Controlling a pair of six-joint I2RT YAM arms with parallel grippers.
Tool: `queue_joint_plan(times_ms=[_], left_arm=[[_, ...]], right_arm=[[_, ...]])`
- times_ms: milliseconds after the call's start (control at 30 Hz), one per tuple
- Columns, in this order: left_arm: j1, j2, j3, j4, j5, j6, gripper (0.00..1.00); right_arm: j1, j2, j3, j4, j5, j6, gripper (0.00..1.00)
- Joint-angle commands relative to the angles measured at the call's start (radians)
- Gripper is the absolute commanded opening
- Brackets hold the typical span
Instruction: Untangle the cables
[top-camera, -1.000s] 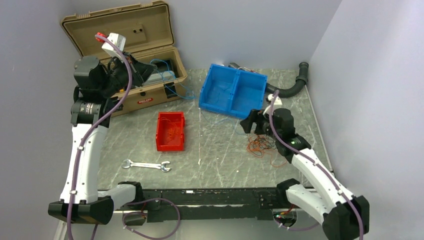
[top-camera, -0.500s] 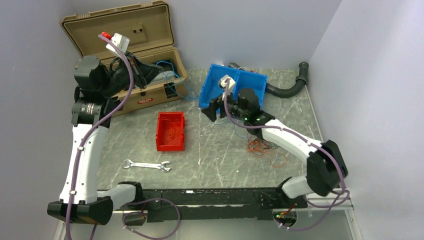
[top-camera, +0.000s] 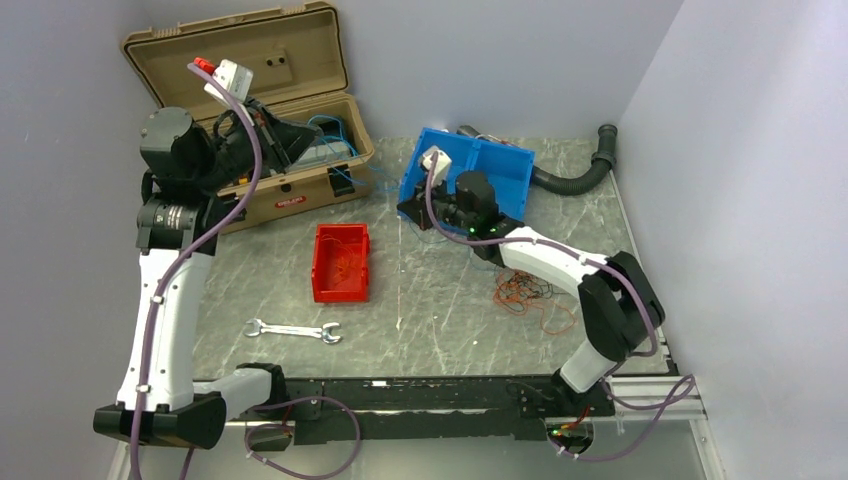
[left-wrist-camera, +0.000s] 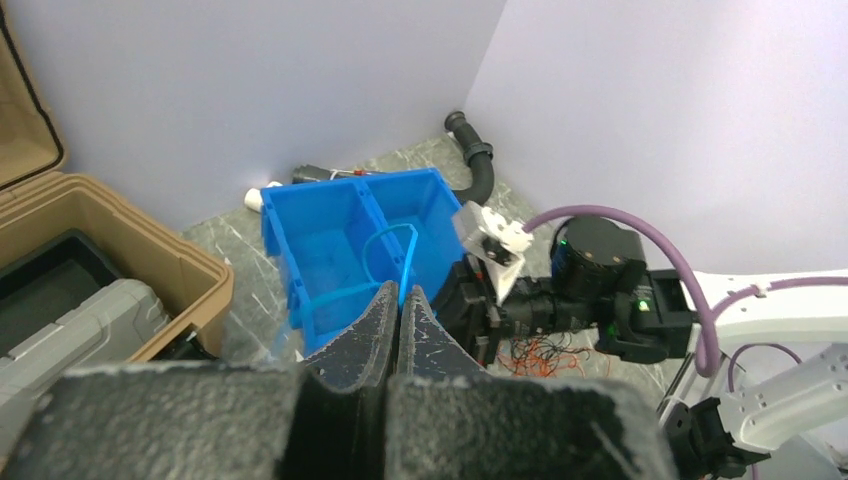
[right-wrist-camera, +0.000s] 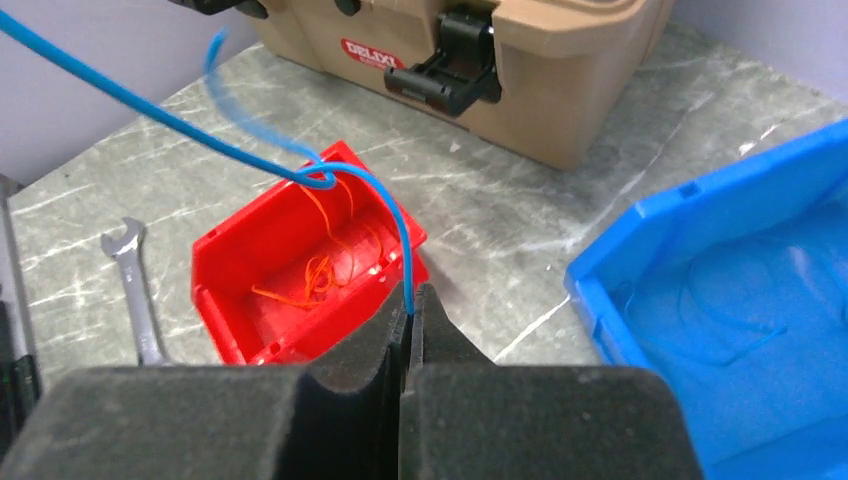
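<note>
A thin blue cable (right-wrist-camera: 250, 155) is stretched in the air between both grippers. My left gripper (left-wrist-camera: 401, 295) is shut on one end of it, held above the open toolbox (top-camera: 250, 110). My right gripper (right-wrist-camera: 410, 305) is shut on the other part, low in front of the blue bin (top-camera: 505, 148). The cable has a small loop near the right gripper. A tangle of orange-red and black cables (top-camera: 525, 295) lies on the table to the right, apart from both grippers. An orange-red wire (right-wrist-camera: 315, 275) lies inside the red bin.
A wrench (top-camera: 293, 331) lies near the front left. A ribbed black hose (top-camera: 580, 170) curves along the back right corner. More blue wire lies in the blue bin (left-wrist-camera: 330, 250) and hangs out of the toolbox. Walls close in on the left, back and right.
My right arm has swung left from the orange-red tangle to the front of the blue bin and closed on the blue cable. The left arm barely moved.
</note>
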Motion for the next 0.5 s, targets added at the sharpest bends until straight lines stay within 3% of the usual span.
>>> queue_joint_plan(times_ms=[0,167,300,467], left_arm=[[-0.004,0.022,0.053,-0.040,-0.087,0.023,0.00],[-0.002,0.076,0.102,-0.116,-0.208,0.022,0.00],[-0.008,0.132,0.093,-0.046,-0.128,-0.046,0.00],[-0.080,0.226,0.147,-0.035,-0.166,-0.065,0.00]], right_arm=[[-0.029,-0.155,-0.126,0.106,0.117,0.112,0.00],[-0.135,-0.387,-0.357,-0.031,0.328,0.279,0.00],[-0.184,-0.575,-0.505,-0.156,0.347,0.306,0.00],[-0.187,-0.742,-0.581,-0.309,0.394,0.327,0.00]])
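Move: The heap of tangled cables lies about 28 cm right of the right gripper, 10 cm back and 20 cm below. The blue tray is some 15 cm right of that gripper and 13 cm ahead, the red tray about 15 cm left and 2 cm back, both nearly 20 cm lower. From the left gripper, the open toolbox's middle lies roughly 20 cm ahead, 15 cm left and 37 cm below. Keep both grippers shut on their blue strands and part them. Sweep the right gripper about 18 cm to the right, drawing back and sinking a little, from the blue tray's left corner towards the tangled cables, turning it some 30 degrees clockwise. Meanwhile ease the left gripper forward and down towards the toolbox, tipping its fingers down slightly. ##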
